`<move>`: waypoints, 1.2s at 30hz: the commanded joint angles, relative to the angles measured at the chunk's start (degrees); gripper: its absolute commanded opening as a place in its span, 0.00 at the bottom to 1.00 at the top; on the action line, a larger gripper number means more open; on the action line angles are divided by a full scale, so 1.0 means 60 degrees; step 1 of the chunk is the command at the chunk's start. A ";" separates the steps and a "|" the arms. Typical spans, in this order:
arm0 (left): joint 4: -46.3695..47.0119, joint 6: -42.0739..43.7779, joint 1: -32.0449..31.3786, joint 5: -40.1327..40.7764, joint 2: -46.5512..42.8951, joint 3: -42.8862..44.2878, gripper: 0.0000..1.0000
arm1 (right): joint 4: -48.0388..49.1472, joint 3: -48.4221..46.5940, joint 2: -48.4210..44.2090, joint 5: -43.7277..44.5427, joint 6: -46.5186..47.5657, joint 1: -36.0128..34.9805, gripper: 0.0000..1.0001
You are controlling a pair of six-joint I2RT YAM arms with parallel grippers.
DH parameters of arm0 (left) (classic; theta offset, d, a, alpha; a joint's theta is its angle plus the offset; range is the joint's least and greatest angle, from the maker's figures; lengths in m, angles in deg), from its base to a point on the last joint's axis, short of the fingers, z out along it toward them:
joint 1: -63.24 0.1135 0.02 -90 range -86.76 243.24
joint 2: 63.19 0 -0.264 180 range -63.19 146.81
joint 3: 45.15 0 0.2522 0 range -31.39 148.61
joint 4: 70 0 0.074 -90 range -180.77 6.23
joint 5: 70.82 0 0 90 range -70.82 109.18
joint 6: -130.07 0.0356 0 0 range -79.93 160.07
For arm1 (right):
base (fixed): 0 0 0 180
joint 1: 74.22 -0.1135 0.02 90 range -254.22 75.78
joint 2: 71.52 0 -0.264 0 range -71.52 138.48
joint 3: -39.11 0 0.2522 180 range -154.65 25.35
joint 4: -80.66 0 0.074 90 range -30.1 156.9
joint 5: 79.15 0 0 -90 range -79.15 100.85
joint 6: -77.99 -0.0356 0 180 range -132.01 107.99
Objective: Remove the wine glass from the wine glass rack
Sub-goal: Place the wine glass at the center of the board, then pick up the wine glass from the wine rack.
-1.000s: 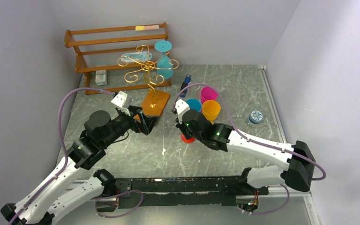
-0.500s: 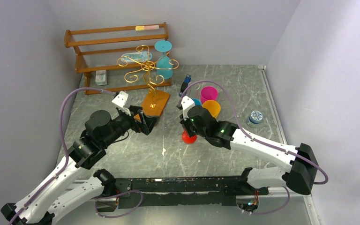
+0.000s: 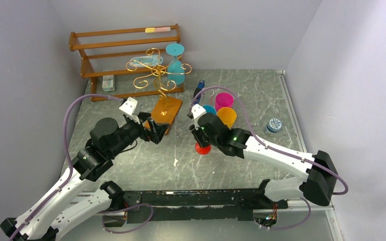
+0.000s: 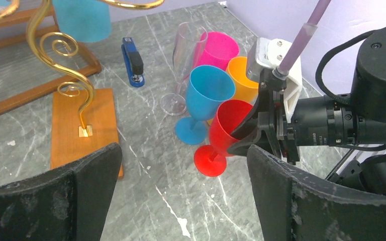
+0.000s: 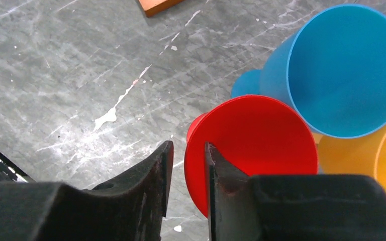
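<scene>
The gold wire wine glass rack (image 3: 156,75) stands on its orange-brown base (image 3: 167,109) and also shows in the left wrist view (image 4: 83,125). A teal wine glass (image 3: 176,63) hangs upside down on its right arm. A red wine glass (image 3: 201,147) stands on the table. My right gripper (image 3: 199,126) straddles its rim (image 5: 241,145), one finger inside and one outside. The jaws are narrowly apart, with a gap showing beside the cup wall. My left gripper (image 3: 156,131) is wide open and empty beside the rack's base.
A blue glass (image 4: 206,90), orange glass (image 4: 241,75), pink glass (image 4: 218,47) and clear flute (image 4: 183,65) crowd behind the red one. A blue stapler (image 3: 198,90) lies nearby. A brown slatted shelf (image 3: 125,45) stands at the back wall, and a small round jar (image 3: 274,124) sits to the right.
My right gripper has shifted slightly down-left over the red glass, whose foot has stayed in place. The left arm has hardly moved.
</scene>
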 commanded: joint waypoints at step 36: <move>-0.4053 0.0191 0.3874 -0.2200 0.6442 0.9813 1.00 | 0.0693 -0.1097 -0.2043 0.2046 -0.2069 0.0065 0.64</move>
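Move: The right fingers straddle the near-left wall of the standing red wine glass, whose middle lies about 2 cm ahead, 3 cm right and 6 cm below. A blue glass stands 10 cm ahead and 4 cm right of that hand, a yellow one 8 ahead and 11 right. From the left hand, the last hanging glass, light blue, is some 26 cm ahead, 3 right and 8 below; the rack's board lies about 19 ahead, 2 left and 30 below. The right fingers come free of the red glass's wall, opening further to about two thirds as the hand rises some 13 cm nearly straight up, its fingertips tilting up and turning clockwise. Meanwhile the left hand, empty and wide open, climbs about 15 cm and reaches 12 cm forward, swinging left to the rack's near-left side and turning some 20 degrees counter-clockwise. ##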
